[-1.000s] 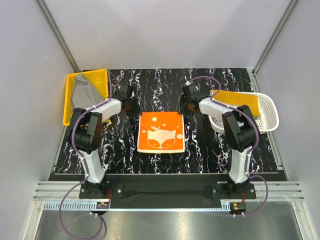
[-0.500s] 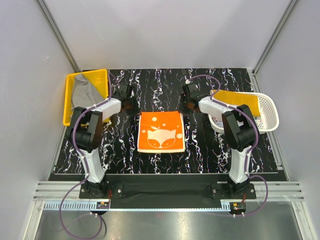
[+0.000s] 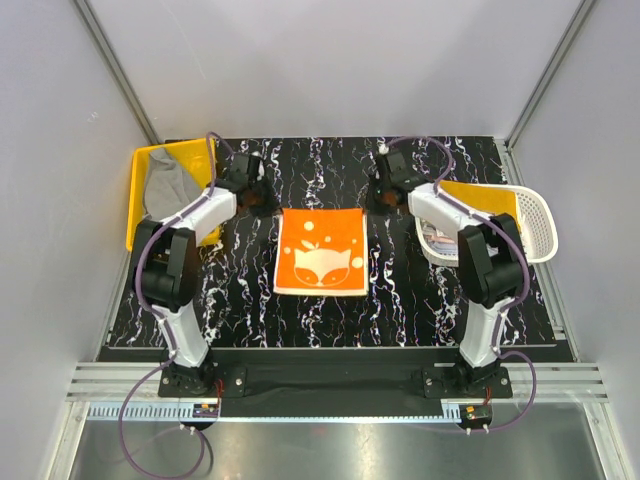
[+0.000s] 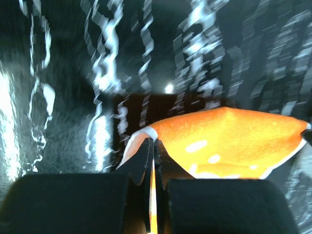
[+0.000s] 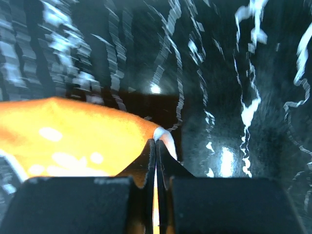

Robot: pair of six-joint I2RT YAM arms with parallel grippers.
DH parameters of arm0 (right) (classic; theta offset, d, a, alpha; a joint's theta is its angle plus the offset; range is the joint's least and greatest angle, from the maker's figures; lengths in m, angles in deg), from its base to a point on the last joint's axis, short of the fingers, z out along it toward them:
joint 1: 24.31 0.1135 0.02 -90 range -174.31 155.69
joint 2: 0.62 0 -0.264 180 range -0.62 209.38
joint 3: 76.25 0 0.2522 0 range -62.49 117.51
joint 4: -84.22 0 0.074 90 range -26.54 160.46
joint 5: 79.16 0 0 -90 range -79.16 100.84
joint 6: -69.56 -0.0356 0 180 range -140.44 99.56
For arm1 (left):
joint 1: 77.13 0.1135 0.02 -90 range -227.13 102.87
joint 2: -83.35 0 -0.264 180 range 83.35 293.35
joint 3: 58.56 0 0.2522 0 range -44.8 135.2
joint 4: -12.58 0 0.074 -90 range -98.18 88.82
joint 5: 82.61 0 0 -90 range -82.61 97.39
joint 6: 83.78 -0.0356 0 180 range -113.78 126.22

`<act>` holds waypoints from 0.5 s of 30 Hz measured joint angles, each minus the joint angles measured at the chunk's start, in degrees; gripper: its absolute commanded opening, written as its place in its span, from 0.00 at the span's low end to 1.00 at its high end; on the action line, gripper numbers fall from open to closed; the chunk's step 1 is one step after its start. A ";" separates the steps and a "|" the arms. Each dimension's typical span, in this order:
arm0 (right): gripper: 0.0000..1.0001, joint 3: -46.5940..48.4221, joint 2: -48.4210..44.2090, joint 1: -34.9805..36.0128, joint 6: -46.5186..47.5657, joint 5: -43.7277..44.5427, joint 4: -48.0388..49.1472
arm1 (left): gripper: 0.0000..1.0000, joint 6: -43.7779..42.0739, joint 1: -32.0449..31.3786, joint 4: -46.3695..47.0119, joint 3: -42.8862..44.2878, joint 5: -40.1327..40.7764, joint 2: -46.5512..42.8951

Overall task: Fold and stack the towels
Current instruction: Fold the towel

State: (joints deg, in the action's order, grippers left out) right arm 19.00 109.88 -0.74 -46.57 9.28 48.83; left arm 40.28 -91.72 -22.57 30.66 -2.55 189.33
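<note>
An orange towel (image 3: 320, 252) with a white fox print lies spread in the middle of the black marbled table. My left gripper (image 3: 264, 204) is shut on its far left corner, and my right gripper (image 3: 377, 204) is shut on its far right corner. In the left wrist view the gripper (image 4: 152, 142) pinches the white-edged corner, and the orange towel (image 4: 229, 141) rises to the right. The right wrist view mirrors this: the gripper (image 5: 156, 142) nips the corner of the towel (image 5: 73, 131). A grey towel (image 3: 165, 185) lies in the yellow bin. A yellow towel (image 3: 480, 205) drapes the basket.
The yellow bin (image 3: 135, 215) stands at the far left of the table. A white slotted basket (image 3: 540, 225) stands at the far right. Grey walls with metal rails enclose the table on three sides.
Both grippers have closed onto the orange towel's far corners and moved away from the bases. The towel has slid toward the far side with them.
</note>
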 measured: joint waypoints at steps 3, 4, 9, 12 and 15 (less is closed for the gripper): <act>0.00 4.63 -2.19 -0.55 1.07 -1.20 -1.33 | 0.00 -0.17 0.24 -0.31 3.23 -0.02 -2.01; 0.00 6.54 -2.69 -0.68 1.60 -1.44 -1.57 | 0.00 -0.24 0.35 -0.46 4.70 0.00 -2.47; 0.00 14.38 -4.70 -1.42 4.00 -2.49 -1.57 | 0.00 -0.92 1.33 -0.24 10.43 0.04 -4.17; 0.00 16.31 -6.40 -1.84 5.27 -2.51 -1.36 | 0.00 -1.14 1.84 0.04 10.71 0.11 -6.34; 0.00 16.35 -8.92 -1.97 6.27 -2.64 -1.31 | 0.00 -1.25 2.08 0.52 9.99 0.46 -9.86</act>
State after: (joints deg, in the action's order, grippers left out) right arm 35.35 100.96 -2.71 -40.30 6.64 47.52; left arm 39.04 -89.64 -22.04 40.65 -2.09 179.47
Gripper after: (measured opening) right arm 0.010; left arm 0.012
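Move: Both hands already pinch the orange fox towel's two far corners, some 4 cm off the table. The middle of the towel's body lies about 8 cm back and 8 cm right of the left hand, roughly 4 cm lower; from the right hand it is 8 cm back and 8 cm left. The yellow bin is some 20 cm left of the left hand and 3 cm farther out, the white basket about 23 cm right of the right hand and 2 cm back. Upward fast, with some forward reach, both arms hoist the towel by its far corners, keeping their fingers shut: the left hand climbs about 15 cm, the right about 19. They reach some 5 cm farther out, then stop reaching and just begin to ease back while still rising, the fingertips tilting up and outward by 20 to 25 degrees. ##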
